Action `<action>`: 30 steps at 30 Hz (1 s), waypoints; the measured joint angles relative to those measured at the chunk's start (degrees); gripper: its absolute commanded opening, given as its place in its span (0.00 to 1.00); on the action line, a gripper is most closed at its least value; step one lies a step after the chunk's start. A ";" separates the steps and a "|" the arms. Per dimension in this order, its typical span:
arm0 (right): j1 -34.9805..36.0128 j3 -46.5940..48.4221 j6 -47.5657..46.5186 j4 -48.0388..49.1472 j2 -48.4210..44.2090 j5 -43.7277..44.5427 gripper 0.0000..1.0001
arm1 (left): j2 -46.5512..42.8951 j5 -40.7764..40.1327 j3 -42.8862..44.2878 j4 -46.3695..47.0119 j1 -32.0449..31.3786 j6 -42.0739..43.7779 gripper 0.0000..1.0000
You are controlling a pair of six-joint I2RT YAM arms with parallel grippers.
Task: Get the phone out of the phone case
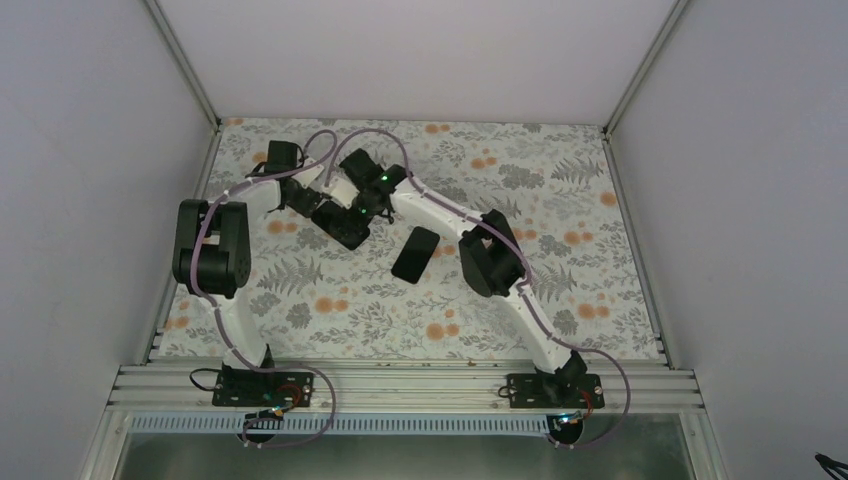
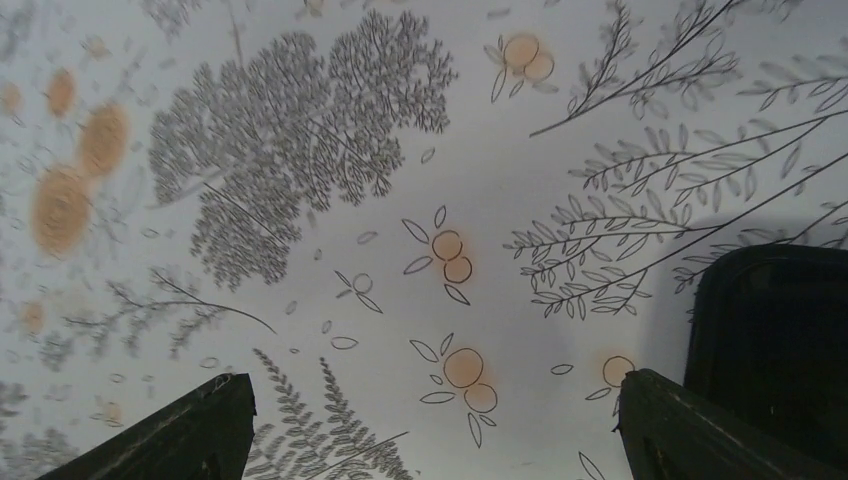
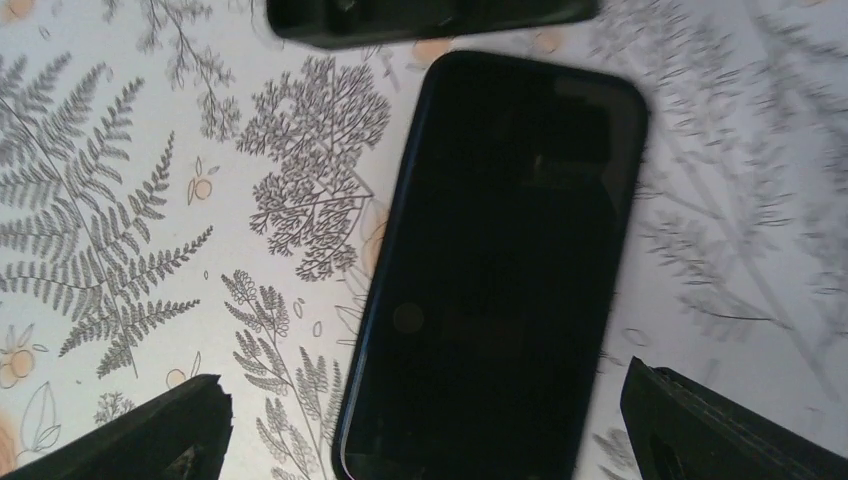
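Note:
The black phone (image 1: 415, 254) lies flat, screen up, on the floral table mat left of the middle. A dark rim runs round its screen; I cannot tell the case apart from the phone. In the right wrist view the phone (image 3: 500, 270) lies below and between my right gripper's (image 3: 425, 425) wide-open fingers, untouched. My right gripper (image 1: 372, 200) hovers over the phone. My left gripper (image 1: 340, 225) is open and empty over bare mat to the phone's left. In the left wrist view (image 2: 435, 425) one rounded corner of the phone (image 2: 780, 340) shows beside the right finger.
The floral mat (image 1: 560, 190) covers the table, with white walls at the back and both sides. The two wrists sit close together at the back left of the mat. A black part of the left gripper (image 3: 430, 15) shows at the top of the right wrist view.

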 measured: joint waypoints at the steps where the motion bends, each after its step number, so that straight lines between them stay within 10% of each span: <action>1: 0.81 0.28 0.26 -0.02 0.72 0.72 1.00 | 0.66 0.20 0.02 0.04 0.24 -0.35 0.90; 30: 2.78 1.60 4.00 2.60 6.93 9.81 0.92 | 3.91 7.50 0.26 0.96 2.80 -5.20 0.90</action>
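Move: The cased phone lies on the table under the right hand's open fingers, its middle about 3 cm ahead, 3 cm to the left and 7 cm below. The loose phone is some 16 cm to the right of that hand and 5 cm back, at the same depth. From the left hand, off the cased phone's far-left end, that phone's middle is roughly 8 cm back, 9 cm right and 5 cm below. Right hand sinks about 6 cm astride the cased phone, fingers open; left sinks 2.5 cm off its end. ##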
